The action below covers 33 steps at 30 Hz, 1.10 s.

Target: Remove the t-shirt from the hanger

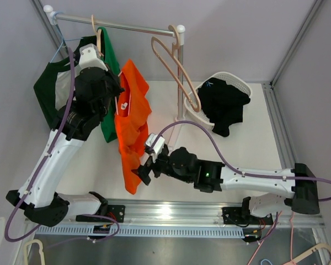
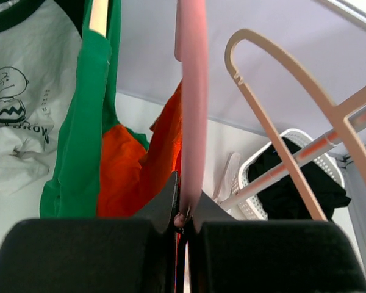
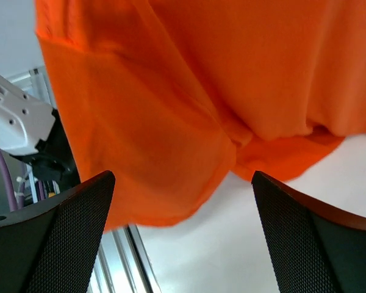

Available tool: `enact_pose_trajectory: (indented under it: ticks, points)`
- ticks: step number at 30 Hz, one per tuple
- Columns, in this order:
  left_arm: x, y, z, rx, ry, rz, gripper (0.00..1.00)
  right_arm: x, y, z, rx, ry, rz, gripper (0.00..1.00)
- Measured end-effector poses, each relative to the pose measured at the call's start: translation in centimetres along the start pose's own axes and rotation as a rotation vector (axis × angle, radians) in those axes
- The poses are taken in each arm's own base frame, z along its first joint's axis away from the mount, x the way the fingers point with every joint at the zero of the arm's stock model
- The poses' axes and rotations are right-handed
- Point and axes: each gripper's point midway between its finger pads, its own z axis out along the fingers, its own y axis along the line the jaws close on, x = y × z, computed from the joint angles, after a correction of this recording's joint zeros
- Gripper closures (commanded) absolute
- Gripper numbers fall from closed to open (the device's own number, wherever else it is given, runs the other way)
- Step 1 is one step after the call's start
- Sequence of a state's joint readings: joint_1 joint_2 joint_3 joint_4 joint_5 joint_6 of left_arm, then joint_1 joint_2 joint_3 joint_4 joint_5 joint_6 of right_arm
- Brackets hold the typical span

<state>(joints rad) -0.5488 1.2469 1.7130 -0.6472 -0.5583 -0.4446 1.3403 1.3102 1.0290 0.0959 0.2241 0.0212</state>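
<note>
An orange t-shirt hangs on a pink hanger, held off the rail. My left gripper is shut on that hanger, and in the left wrist view its jaws pinch the pink bar with orange cloth just behind. My right gripper is low at the shirt's bottom hem. It is open, and its fingers stand wide apart with the hanging orange cloth between them, not yet gripped.
A clothes rail crosses the back, with a green shirt and a dark green and white shirt at the left. Empty tan hangers hang at its right end. A white basket holds a black garment.
</note>
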Motion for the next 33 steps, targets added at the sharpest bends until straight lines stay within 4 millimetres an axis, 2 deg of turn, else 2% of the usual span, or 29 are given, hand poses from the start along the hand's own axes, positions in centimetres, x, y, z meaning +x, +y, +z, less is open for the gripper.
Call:
enact_pose_trajectory:
  ticks: [4, 9, 10, 12, 13, 19, 25, 27, 30, 33]
  points:
    - [1.0, 0.2, 0.2, -0.02, 0.018, 0.008, 0.99, -0.9, 1.1, 1.8, -0.019, -0.043, 0.008, 0.01]
    - [0.9, 0.4, 0.2, -0.036, 0.011, 0.001, 0.99, -2.8, 2.5, 3.2, -0.064, -0.103, 0.016, 0.01]
    - [0.9, 0.4, 0.2, -0.036, 0.01, 0.0, 0.99, -3.0, 2.8, 3.4, -0.069, -0.111, 0.017, 0.1]
    - [1.2, 0.4, 0.4, -0.037, 0.015, -0.003, 0.99, -3.3, 3.5, 3.6, -0.083, -0.123, 0.01, 0.46]
    - [1.4, 0.4, 0.4, -0.039, 0.018, -0.003, 0.99, -3.2, 3.9, 3.7, -0.09, -0.122, 0.006, 0.99]
    - [2.0, 0.4, 0.9, -0.047, 0.031, 0.01, 0.99, -2.5, 5.6, 3.2, -0.077, -0.109, -0.007, 1.0]
    - [3.2, 0.3, 2.7, -0.084, 0.052, 0.065, 0.99, 0.3, 10.6, -0.3, -0.107, -0.068, -0.057, 1.0]
    - [3.7, 0.1, 3.3, -0.089, 0.071, 0.086, 0.99, 1.1, 11.4, -1.1, -0.1, -0.061, -0.059, 1.0]
    - [4.5, -0.3, 3.1, -0.078, 0.123, 0.107, 0.99, 2.3, 10.6, -1.3, -0.034, -0.05, -0.052, 1.0]
    - [4.1, -0.9, 1.6, -0.049, 0.142, 0.091, 0.99, 3.6, 9.2, -1.2, 0.03, -0.037, -0.063, 1.0]
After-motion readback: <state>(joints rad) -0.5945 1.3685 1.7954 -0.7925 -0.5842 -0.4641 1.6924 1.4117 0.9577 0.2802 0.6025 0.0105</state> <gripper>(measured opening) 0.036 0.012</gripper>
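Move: The orange t-shirt's swinging hem, which the open right hand goes for, lies about 5 cm to its left, 2 cm nearer the base and 2 cm higher. From the right hand, the hanger inside the t-shirt is some 15 cm ahead, 8 cm left and 10 cm up. The left hand holds that hanger; from there the hem is roughly 20 cm back, 5 cm right and 18 cm down, the green shirt about 12 cm ahead, 5 cm left and 15 cm down. The right hand reaches about 5 cm left and slightly up into the hanging orange t-shirt, shuts its fingers on the lower cloth near the hem, then pulls it roughly 8 cm back towards the base, sinking and edging right, and eases slightly forward at the end. Meanwhile the left hand keeps its grip on the hanger, sinks some 4 cm and drifts right, nosing down about 10 degrees, after going a little forward and part of the way back. ##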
